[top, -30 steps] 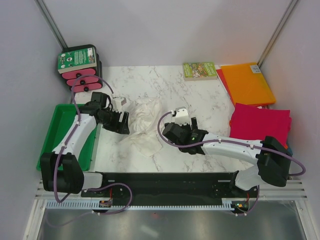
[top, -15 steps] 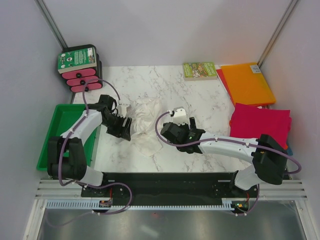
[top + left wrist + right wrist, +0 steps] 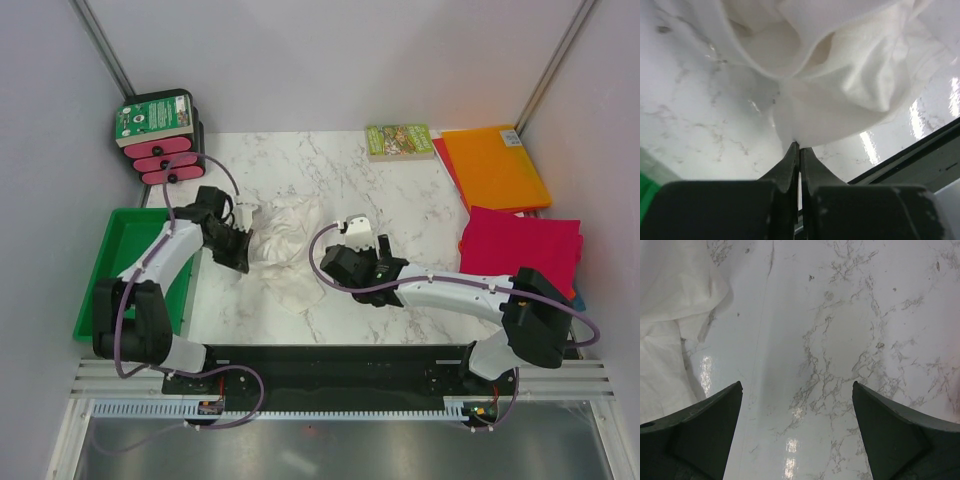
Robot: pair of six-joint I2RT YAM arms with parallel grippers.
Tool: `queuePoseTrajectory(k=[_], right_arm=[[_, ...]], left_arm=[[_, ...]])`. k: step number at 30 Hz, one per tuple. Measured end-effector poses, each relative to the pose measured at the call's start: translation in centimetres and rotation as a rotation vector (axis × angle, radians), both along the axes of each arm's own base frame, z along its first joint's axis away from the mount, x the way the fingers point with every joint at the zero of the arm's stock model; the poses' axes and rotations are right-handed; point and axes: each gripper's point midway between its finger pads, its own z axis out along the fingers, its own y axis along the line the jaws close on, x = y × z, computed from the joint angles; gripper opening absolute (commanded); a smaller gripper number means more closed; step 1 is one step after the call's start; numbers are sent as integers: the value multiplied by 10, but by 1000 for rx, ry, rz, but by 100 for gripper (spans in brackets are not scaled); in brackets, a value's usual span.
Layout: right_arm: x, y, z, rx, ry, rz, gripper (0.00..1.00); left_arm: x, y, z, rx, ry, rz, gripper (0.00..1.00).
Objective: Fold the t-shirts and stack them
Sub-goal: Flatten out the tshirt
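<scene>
A crumpled white t-shirt (image 3: 285,245) lies on the marble table, left of centre. My left gripper (image 3: 243,252) is at the shirt's left edge. In the left wrist view its jaws (image 3: 800,148) are pressed together, pinching a fold of the white t-shirt (image 3: 840,75). My right gripper (image 3: 338,262) hovers just right of the shirt and is wide open. Between its fingertips (image 3: 797,390) only bare marble shows, with the white t-shirt (image 3: 670,315) off to the left. A folded magenta t-shirt (image 3: 520,245) and a folded orange t-shirt (image 3: 495,165) lie at the right side.
A green tray (image 3: 110,260) sits at the table's left edge under the left arm. A black rack with pink pieces and a green book on top stands at the back left. A small green-covered book (image 3: 400,140) lies at the back. Grey walls close in both sides.
My left gripper went from open to shut on the white t-shirt's edge and shifted slightly down. The right gripper edged a little left and stayed open.
</scene>
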Motion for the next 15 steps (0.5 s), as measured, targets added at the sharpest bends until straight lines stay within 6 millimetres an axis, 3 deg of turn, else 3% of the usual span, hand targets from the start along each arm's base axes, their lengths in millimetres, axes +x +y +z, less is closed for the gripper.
queuePoseTrajectory(k=[4,6,10,15], right_arm=[[3,6,4,15,-5,4,98],[7,13,7,19,-9,10,98],[20,36,10,24,-23,32,98],[39,77,11,62,-21,79,97]], left_arm=[[35,23,51,-48,-162,128,2],[60,43,89,-77,-278,214,2],[83,67,141,-106,-432,300,2],[83,61,152,-148,-446,297,2]])
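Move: The left hand already pinches the near-left edge of the t-shirt, about 2 cm above the table; the crumpled shirt's middle lies some 9 cm to its right and 4 cm ahead. The green tray's middle is about 21 cm to its left, roughly level with it, and the drawer stack some 24 cm ahead and 15 cm left. From the open right hand, the shirt's middle is about 15 cm left, straight across and 5 cm lower; a book stands 21 cm ahead and 7 cm right. Keeping its pinch on the t-shirt's edge, the left hand sweeps quickly up about 15 cm, also forward and left towards the drawer stack and away from the shirt's middle, its fingers swinging forward some 25 degrees as the wrist turns counter-clockwise, and then all but stops. The right hand, fingers still wide open, starts slowly and speeds up to the left, about 8 cm with half as much forward, closing in over the shirt's right edge without visible contact. ##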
